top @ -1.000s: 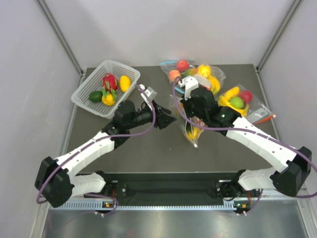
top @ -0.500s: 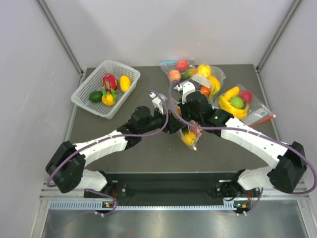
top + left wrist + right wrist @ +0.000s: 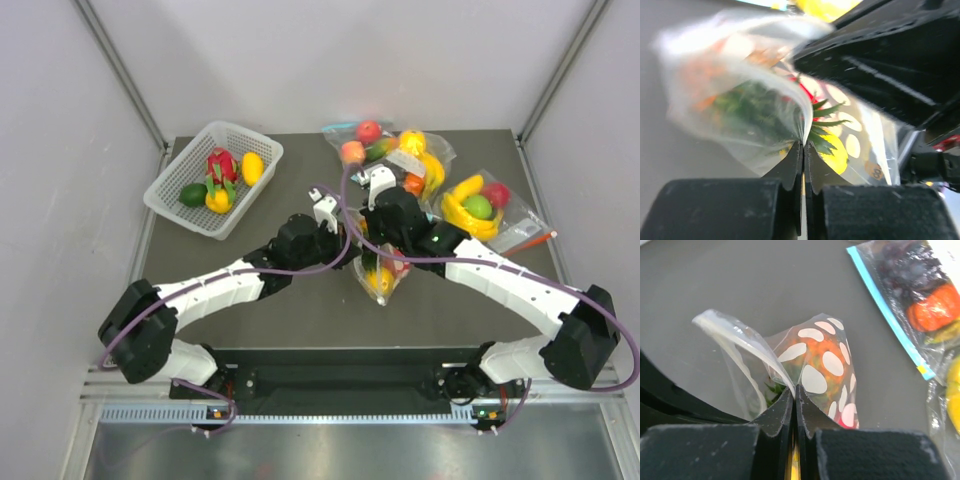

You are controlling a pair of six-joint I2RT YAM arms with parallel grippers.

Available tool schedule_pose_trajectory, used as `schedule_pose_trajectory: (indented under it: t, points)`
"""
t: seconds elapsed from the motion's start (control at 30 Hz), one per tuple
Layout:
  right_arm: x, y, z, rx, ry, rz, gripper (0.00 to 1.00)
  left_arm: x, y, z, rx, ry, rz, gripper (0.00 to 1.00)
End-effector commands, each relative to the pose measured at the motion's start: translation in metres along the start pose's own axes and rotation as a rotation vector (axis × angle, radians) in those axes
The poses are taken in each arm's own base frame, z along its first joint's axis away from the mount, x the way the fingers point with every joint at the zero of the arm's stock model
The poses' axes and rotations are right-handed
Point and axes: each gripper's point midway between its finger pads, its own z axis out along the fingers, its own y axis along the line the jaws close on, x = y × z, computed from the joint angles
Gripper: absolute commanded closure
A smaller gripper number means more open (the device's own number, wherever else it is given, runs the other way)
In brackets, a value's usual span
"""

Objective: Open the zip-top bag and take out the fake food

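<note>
The dotted zip-top bag (image 3: 381, 279) hangs between both grippers at the table's middle. My left gripper (image 3: 804, 145) is shut on one wall of the bag (image 3: 740, 100) near its top. My right gripper (image 3: 795, 388) is shut on the opposite, dotted wall (image 3: 820, 365). The bag's mouth gapes between them. Inside I see the fake food: the pineapple's green crown (image 3: 820, 122), a yellow fruit (image 3: 836, 156), an orange piece (image 3: 817, 352) and a red piece (image 3: 847, 417). In the top view the left gripper (image 3: 352, 252) and right gripper (image 3: 385, 250) stand close together above the bag.
A white basket (image 3: 176, 204) with a dragon fruit and other fruit stands at the back left. An undotted bag with a blue zip strip (image 3: 890, 320) lies at the back. Another bag with bananas and a green apple (image 3: 480, 205) lies at the right.
My left gripper has moved right to the bag and closed on its wall. The bag has shifted a little toward the near edge and its mouth has spread.
</note>
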Motion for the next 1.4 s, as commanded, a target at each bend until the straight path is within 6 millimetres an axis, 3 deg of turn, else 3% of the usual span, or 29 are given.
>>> schedule_pose_trajectory:
  t: [0.0,0.17,0.33,0.57,0.77,0.83,0.87,1.0,1.17,1.37]
  points:
    - [-0.016,-0.022,-0.011,0.103,-0.059,-0.001,1.00,-0.010,0.010,-0.006,-0.078,-0.028,0.048,1.00]
    - [-0.016,-0.059,-0.027,0.205,-0.060,-0.002,1.00,-0.032,0.024,-0.020,-0.187,-0.090,0.096,1.00]
    - [-0.018,-0.084,-0.043,0.239,-0.074,0.014,1.00,-0.034,0.045,-0.026,-0.281,-0.090,0.123,1.00]
    - [-0.009,-0.080,-0.042,0.212,-0.042,-0.003,1.00,-0.029,0.092,-0.031,-0.422,-0.090,0.095,1.00]
    - [0.005,-0.057,-0.031,0.108,-0.015,0.017,1.00,-0.018,0.117,-0.035,-0.518,-0.059,0.117,1.00]
    - [0.009,-0.047,-0.028,0.077,-0.007,0.020,1.00,-0.019,0.109,-0.031,-0.469,-0.048,0.137,0.98]
    - [0.011,-0.043,-0.025,0.066,-0.001,0.027,1.00,-0.017,0.097,-0.027,-0.400,-0.028,0.146,0.81]
    - [0.018,-0.031,-0.017,0.027,0.010,0.041,1.00,-0.036,0.060,-0.029,-0.262,-0.068,0.171,0.63]
    - [0.020,-0.025,-0.010,0.015,0.016,0.049,1.00,-0.057,0.008,-0.048,-0.103,-0.119,0.199,0.57]
    - [0.017,-0.020,-0.007,0.005,0.013,0.050,1.00,-0.052,-0.036,-0.057,0.019,-0.115,0.196,0.50]
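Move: Both hands already pinch the upper edges of the zip-top bag. The bag's middle is about 6 cm right of the left hand, 4 cm back and 9 cm below, with the yellow fruit some 3 cm farther back. From the right hand, the bag's middle is about 4 cm back and 12 cm below; the blue-zip bag lies about 14 cm ahead, 4 cm right and 16 cm below. Left pulls its rim 10 cm left-forward, right 8 cm right before easing left-down, holding; left opens, retreats back-up. ##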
